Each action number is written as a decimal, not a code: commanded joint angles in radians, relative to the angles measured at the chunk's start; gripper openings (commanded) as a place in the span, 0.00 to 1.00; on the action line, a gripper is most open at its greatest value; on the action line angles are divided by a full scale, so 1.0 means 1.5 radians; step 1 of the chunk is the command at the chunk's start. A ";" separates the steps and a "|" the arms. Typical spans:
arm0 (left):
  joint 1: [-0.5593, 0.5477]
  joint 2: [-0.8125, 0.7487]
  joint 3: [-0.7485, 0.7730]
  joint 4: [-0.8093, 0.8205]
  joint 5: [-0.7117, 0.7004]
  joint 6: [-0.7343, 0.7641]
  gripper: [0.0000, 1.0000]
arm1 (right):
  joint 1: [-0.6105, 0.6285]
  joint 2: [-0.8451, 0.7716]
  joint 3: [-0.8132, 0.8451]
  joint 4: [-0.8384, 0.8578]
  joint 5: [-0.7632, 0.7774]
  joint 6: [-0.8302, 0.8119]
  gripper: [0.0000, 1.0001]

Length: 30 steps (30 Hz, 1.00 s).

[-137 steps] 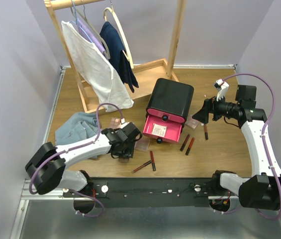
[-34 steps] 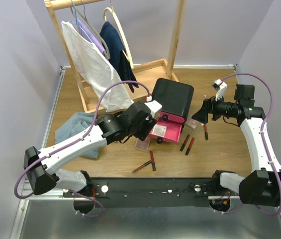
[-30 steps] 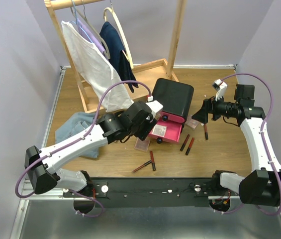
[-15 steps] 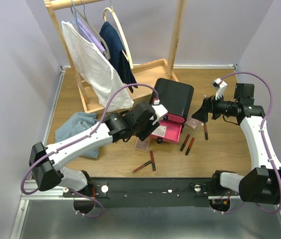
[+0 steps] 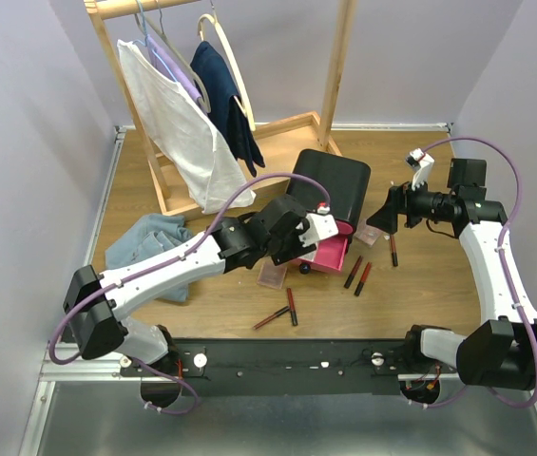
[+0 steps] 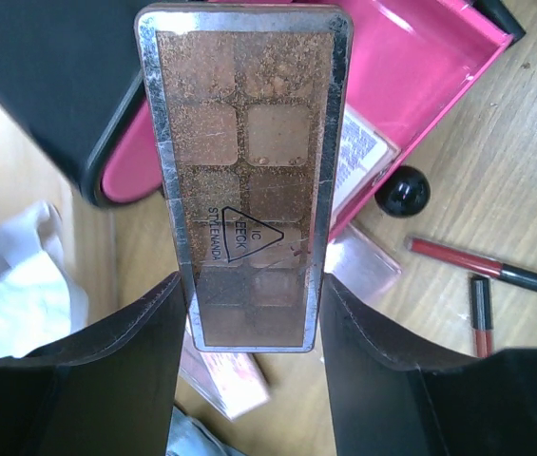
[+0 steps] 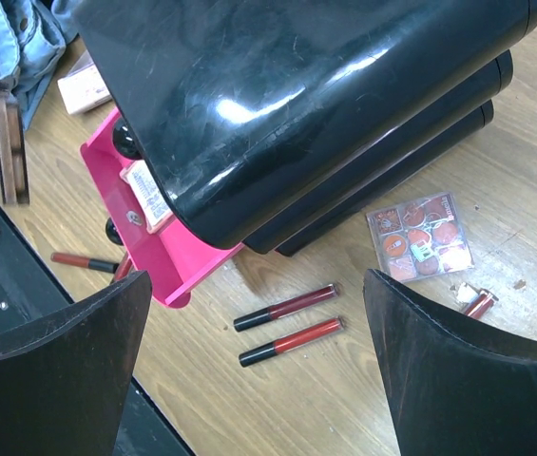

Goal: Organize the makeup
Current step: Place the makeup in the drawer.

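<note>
My left gripper is shut on a long brown eyeshadow palette, held above the open pink drawer of the black box. In the top view the left gripper hangs over that drawer. Another palette lies on the table just in front of the drawer. My right gripper is open and empty, hovering right of the box over two lip tubes and beside a square case. More lip tubes lie near the front edge.
A wooden clothes rack with hanging garments stands at the back left. A light blue cloth lies behind the left arm. A labelled item sits inside the drawer.
My left arm has carried the palette rightward, from the table by the blue cloth to over the open pink drawer. The right arm has not moved.
</note>
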 commanded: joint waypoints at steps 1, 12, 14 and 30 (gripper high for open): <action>-0.012 0.005 -0.024 0.078 0.033 0.117 0.17 | -0.005 -0.001 0.028 -0.004 0.008 -0.014 1.00; -0.016 0.054 -0.031 0.138 0.036 0.181 0.20 | -0.012 -0.007 0.025 -0.009 0.011 -0.016 1.00; -0.018 0.064 -0.033 0.144 0.032 0.191 0.21 | -0.012 -0.008 0.024 -0.012 0.011 -0.017 1.00; -0.018 0.051 -0.027 0.143 0.009 0.147 0.98 | -0.017 -0.006 0.016 -0.013 0.012 -0.021 1.00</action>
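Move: The open pink drawer that the left hand's palette is bound for has its middle about 6 cm right, 2 cm ahead and 11 cm below that hand. The black cabinet top lies some 13 cm ahead and 6 cm right. A clear palette rests on the table about 5 cm back and 7 cm left. From the right hand, the drawer is roughly 13 cm left and 5 cm back. The left hand moves some 5 cm right and down over the drawer, then opens, releasing the palette. ##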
